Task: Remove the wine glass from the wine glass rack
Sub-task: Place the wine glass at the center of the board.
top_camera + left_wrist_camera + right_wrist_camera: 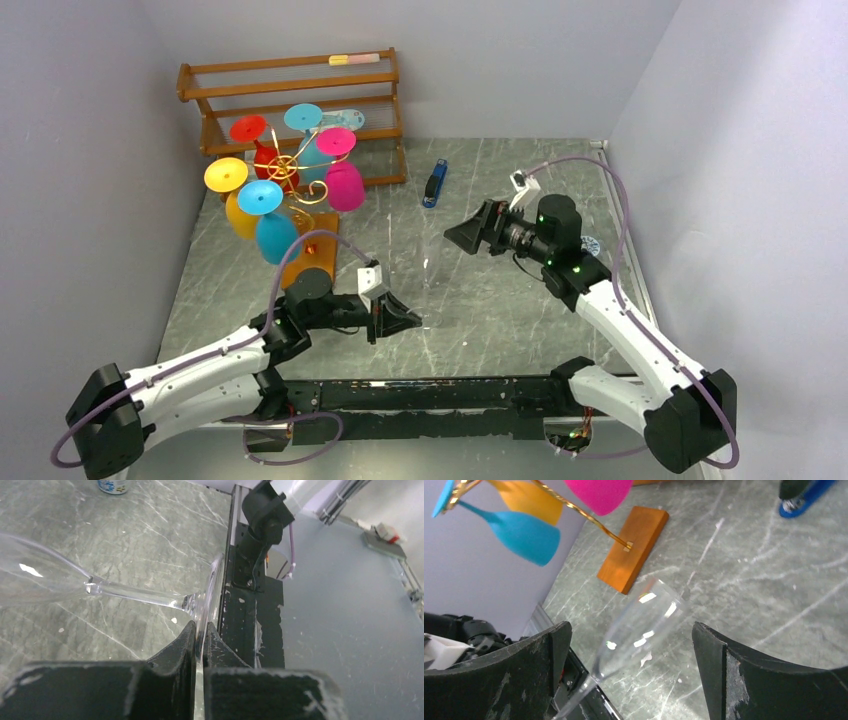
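A clear wine glass [145, 596] lies tilted above the table, away from the rack. My left gripper [200, 636] is shut on the rim of its round foot. In the top view the glass [432, 266] is faint, just beyond the left gripper [408, 320]. My right gripper [630, 647] is open, its fingers [550, 650] wide on either side of the clear bowl [640, 624] without touching it. The wine glass rack [298, 188], gold wire on an orange-brown base [312, 262], holds several coloured glasses at the far left.
A brown slatted shelf rack [300, 98] stands against the back wall. A blue stapler-like object [434, 184] lies mid-table. A small round lid [590, 243] sits by the right arm. Grey walls close in left and right.
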{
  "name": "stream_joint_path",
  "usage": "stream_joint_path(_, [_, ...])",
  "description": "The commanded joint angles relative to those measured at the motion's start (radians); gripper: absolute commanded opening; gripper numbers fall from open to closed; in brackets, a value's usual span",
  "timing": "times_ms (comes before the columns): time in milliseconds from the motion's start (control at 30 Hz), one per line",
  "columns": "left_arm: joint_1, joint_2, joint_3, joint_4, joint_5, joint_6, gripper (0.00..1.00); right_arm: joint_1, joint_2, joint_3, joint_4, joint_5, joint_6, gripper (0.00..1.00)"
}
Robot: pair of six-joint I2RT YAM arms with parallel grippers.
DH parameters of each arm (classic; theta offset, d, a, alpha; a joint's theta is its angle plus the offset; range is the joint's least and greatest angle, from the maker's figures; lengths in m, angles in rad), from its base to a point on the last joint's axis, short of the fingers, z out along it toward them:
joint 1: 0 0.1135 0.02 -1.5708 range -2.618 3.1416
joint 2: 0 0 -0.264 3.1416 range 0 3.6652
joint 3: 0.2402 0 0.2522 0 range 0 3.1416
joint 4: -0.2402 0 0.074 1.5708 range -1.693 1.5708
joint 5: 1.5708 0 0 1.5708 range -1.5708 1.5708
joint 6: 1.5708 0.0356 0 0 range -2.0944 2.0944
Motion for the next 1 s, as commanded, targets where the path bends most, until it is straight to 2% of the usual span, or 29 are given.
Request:
stream_joint_path(0, [0.005, 0.039, 0.068, -0.052, 0.131, 0.182, 0.07, -0.002, 0.045, 0.118, -0.063, -0.149, -0.154, 0.95])
stream_joint_path(200, [0.005, 0.102, 0.178, -0.273, 0.255, 0.415, 0.05, -0.01, 0.164, 0.234, -0.193, -0.212, -0.242, 0.92])
stream_joint_path(333, [0.004, 0.044, 0.201, -0.38, 0.289, 0.6, 0.05, -0.024, 0.177, 0.252, -0.199, -0.221, -0.237, 0.9])
stream_joint_path(433, [0.004, -0.014, 0.2, -0.447, 0.278, 0.693, 0.05, -0.039, 0.217, 0.302, -0.256, -0.314, -0.259, 0.86])
stream_joint_path(533, [0.004, -0.037, 0.196, -0.472, 0.246, 0.729, 0.05, -0.041, 0.236, 0.325, -0.267, -0.354, -0.233, 0.82])
stream_joint_path(700, [0.005, -0.034, 0.211, -0.514, 0.236, 0.782, 0.05, -0.042, 0.235, 0.321, -0.23, -0.503, -0.198, 0.74])
stream_joint_path(767, [0.005, -0.033, 0.221, -0.543, 0.221, 0.808, 0.05, -0.041, 0.238, 0.338, -0.274, -0.507, -0.224, 0.72])
stream_joint_path(900, [0.004, -0.034, 0.242, -0.596, 0.213, 0.853, 0.05, -0.042, 0.268, 0.424, -0.498, -0.48, -0.349, 0.71])
stream_joint_path(967, [0.004, -0.033, 0.25, -0.607, 0.208, 0.858, 0.05, -0.042, 0.28, 0.441, -0.532, -0.472, -0.354, 0.68])
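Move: The wine glass's bowl slants forward and down from the left hand, which already pinches its foot; the bowl's middle is about 12 cm ahead of the left hand, 1 cm right and 7 cm below. From the open right hand that bowl lies some 5 cm back, 5 cm left and 10 cm lower. The blue tool is roughly 12 cm ahead, 3 cm left and 23 cm below the right hand; the pink glass hangs about 8 cm ahead and 19 cm left. The wine glass's bowl is tipped upward by some 30 degrees and swung clockwise towards the right hand, as the left hand keeps its pinch on the foot and draws back and left, sinking slightly. The right hand rises, dips and rises again, ending about 5 cm up, left and back, turns counter-clockwise, and partly closes its fingers around the rim end; contact there can't be made out. ##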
